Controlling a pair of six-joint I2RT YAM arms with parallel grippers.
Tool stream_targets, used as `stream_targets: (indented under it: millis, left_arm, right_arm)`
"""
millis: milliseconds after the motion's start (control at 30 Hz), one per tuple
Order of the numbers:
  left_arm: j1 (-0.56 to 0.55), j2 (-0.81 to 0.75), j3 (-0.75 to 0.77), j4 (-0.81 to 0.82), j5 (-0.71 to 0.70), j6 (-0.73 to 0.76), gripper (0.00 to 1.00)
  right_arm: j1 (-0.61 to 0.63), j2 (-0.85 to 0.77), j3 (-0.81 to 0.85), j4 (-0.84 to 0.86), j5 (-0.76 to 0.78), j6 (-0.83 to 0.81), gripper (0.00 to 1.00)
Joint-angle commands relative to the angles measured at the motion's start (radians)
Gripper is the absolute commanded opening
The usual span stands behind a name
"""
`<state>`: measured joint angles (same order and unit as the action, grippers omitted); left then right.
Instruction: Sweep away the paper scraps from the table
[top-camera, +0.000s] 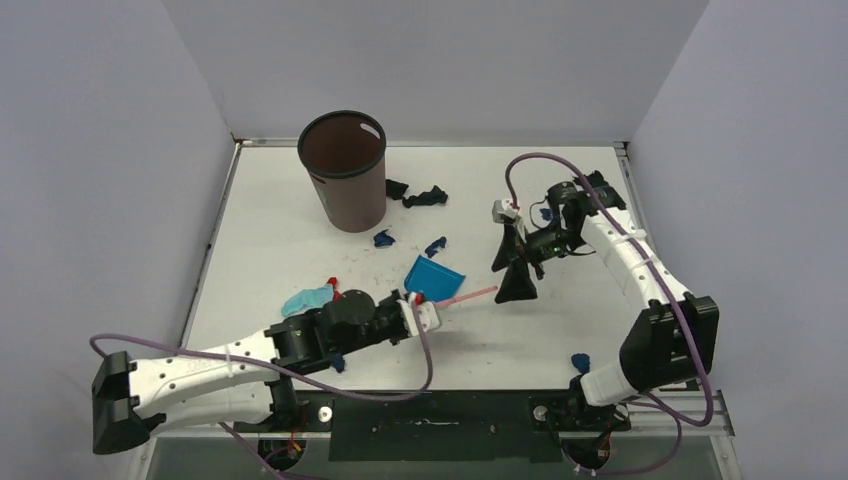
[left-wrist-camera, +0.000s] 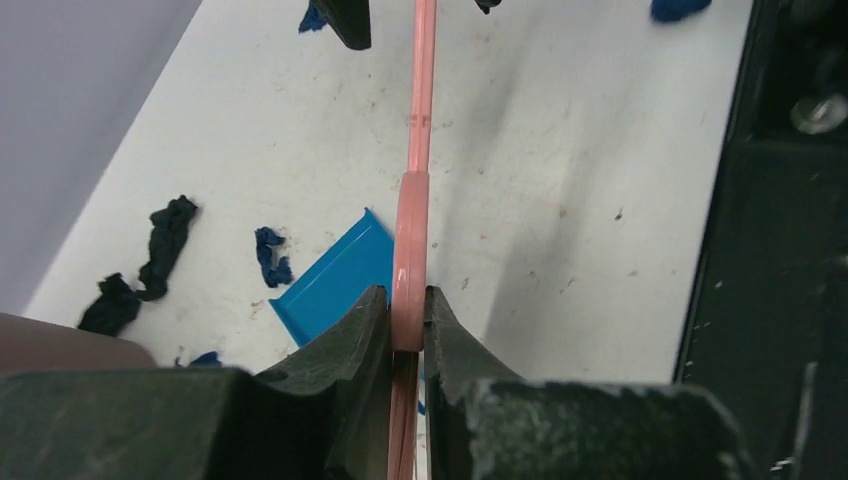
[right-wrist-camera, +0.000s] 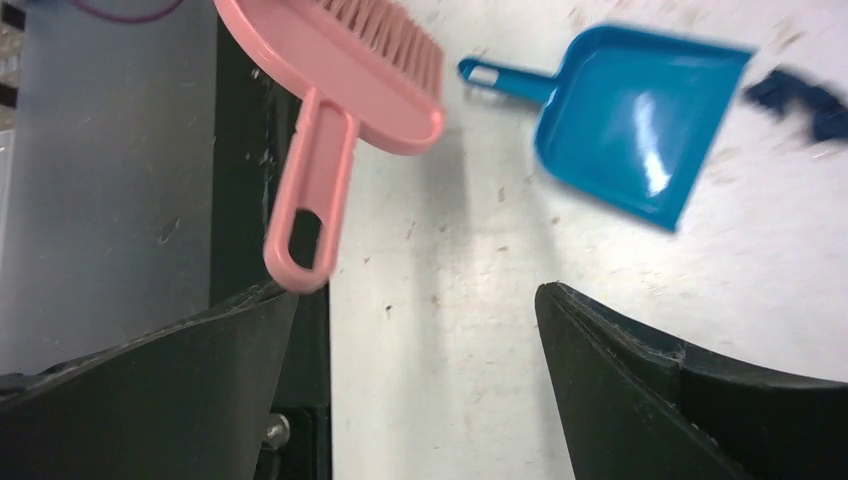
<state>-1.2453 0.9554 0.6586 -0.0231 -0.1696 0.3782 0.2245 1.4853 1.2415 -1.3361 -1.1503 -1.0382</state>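
My left gripper (top-camera: 415, 312) (left-wrist-camera: 408, 300) is shut on the flat head of the pink hand brush (top-camera: 470, 295) (left-wrist-camera: 420, 120), held edge-on above the table (top-camera: 280, 250). The brush's handle points at my right gripper (top-camera: 511, 268) (right-wrist-camera: 415, 295), which is open; the handle's loop end (right-wrist-camera: 300, 240) sits just off its left fingertip, untouched. Beside the brush lies the blue dustpan (top-camera: 435, 278) (right-wrist-camera: 630, 120) (left-wrist-camera: 340, 275). Dark paper scraps lie near the bin (top-camera: 420, 195), behind the dustpan (top-camera: 384, 238) (top-camera: 436, 245) (left-wrist-camera: 270, 255), and at the front right (top-camera: 580, 360).
A brown bin (top-camera: 343, 170) stands upright at the back left. A light blue crumpled piece (top-camera: 307, 298) lies by my left arm. One scrap (top-camera: 545, 212) sits under the right wrist. The metal rim (top-camera: 440, 143) and grey walls bound the table.
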Motion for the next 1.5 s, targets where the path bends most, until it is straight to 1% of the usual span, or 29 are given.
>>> stream_targets:
  millis: [0,67,133,167,200,267,300,400,500,600,700,800,967,1000,1133,1233,1333,1400,1467]
  left_arm:
    - [0.146,-0.155,-0.033,-0.019,0.328,-0.311,0.00]
    - [0.209,-0.210,-0.083,0.051,0.431,-0.426,0.00]
    - [0.262,-0.250,-0.135,0.124,0.508,-0.506,0.00]
    - [0.285,-0.261,-0.158,0.157,0.545,-0.536,0.00]
    - [0.313,-0.267,-0.179,0.192,0.582,-0.563,0.00]
    - [0.342,-0.255,-0.197,0.236,0.643,-0.599,0.00]
    - [0.354,-0.241,-0.194,0.246,0.671,-0.614,0.00]
    - [0.385,-0.202,-0.192,0.299,0.744,-0.656,0.00]
    - [0.420,-0.180,-0.194,0.349,0.788,-0.695,0.00]
    - [0.444,-0.173,-0.213,0.427,0.813,-0.748,0.00]
    - [0.458,-0.158,-0.215,0.455,0.816,-0.773,0.00]
    - [0.464,-0.145,-0.212,0.459,0.820,-0.776,0.00]
    - [0.472,-0.130,-0.216,0.491,0.823,-0.804,0.00]
    - [0.474,-0.126,-0.218,0.499,0.824,-0.808,0.00]
    - [0.485,-0.107,-0.210,0.504,0.835,-0.817,0.00]
    - [0.488,-0.090,-0.205,0.509,0.841,-0.820,0.00]
    - [0.494,-0.072,-0.200,0.522,0.848,-0.828,0.00]
    - [0.505,-0.064,-0.201,0.541,0.854,-0.843,0.00]
    - [0.514,-0.068,-0.206,0.555,0.853,-0.854,0.00]
  right_arm:
    - [-0.009,-0.106,0.168,0.030,-0.123,0.063,0.94]
    - [-0.004,-0.209,0.142,0.265,-0.111,0.298,0.93]
    - [0.019,-0.334,0.018,0.620,-0.044,0.554,0.90]
    - [0.034,-0.385,-0.043,0.747,-0.014,0.618,0.90]
    - [0.039,-0.384,-0.055,0.752,-0.049,0.587,0.90]
    - [0.041,-0.343,-0.031,0.638,-0.142,0.490,0.90]
    - [0.046,-0.340,-0.037,0.623,-0.166,0.486,0.90]
    - [0.065,-0.364,-0.073,0.663,-0.155,0.515,0.91]
    - [0.069,-0.371,-0.100,0.641,-0.114,0.474,0.97]
    - [0.089,-0.378,-0.153,0.644,-0.054,0.453,0.99]
    - [0.110,-0.376,-0.187,0.640,-0.033,0.445,0.92]
    - [0.112,-0.381,-0.208,0.661,-0.063,0.464,0.86]
    - [0.126,-0.368,-0.208,0.680,-0.108,0.508,0.65]
    - [0.126,-0.366,-0.211,0.694,-0.110,0.530,0.63]
    - [0.134,-0.378,-0.234,0.767,-0.116,0.624,0.63]
    - [0.142,-0.378,-0.246,0.792,-0.133,0.669,0.62]
    - [0.150,-0.376,-0.244,0.800,-0.141,0.676,0.56]
    - [0.152,-0.373,-0.244,0.807,-0.148,0.685,0.48]
    - [0.154,-0.375,-0.246,0.807,-0.146,0.685,0.46]
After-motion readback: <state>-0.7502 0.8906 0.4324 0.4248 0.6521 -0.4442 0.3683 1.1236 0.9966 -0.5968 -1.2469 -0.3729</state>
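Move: The pink brush is already in my left hand. Its handle sticks out towards my open right fingers, with its middle about 5 cm left of the right hand, 4 cm back and 3 cm up. The blue dustpan lies roughly 14 cm left, 11 cm ahead and 18 cm below the right hand, a navy scrap some 10 cm beyond it. From my left hand the handle is about 9 cm right, 3 cm ahead and 2 cm higher. My left hand keeps its pinch on the brush and rolls it some 45 degrees, swinging the fingers to point level to the right, with only a couple of centimetres of travel. My right hand lifts about 11 cm clear, drops back about 6 cm, eases left to the handle's end and half closes around it; contact can't be made out. ##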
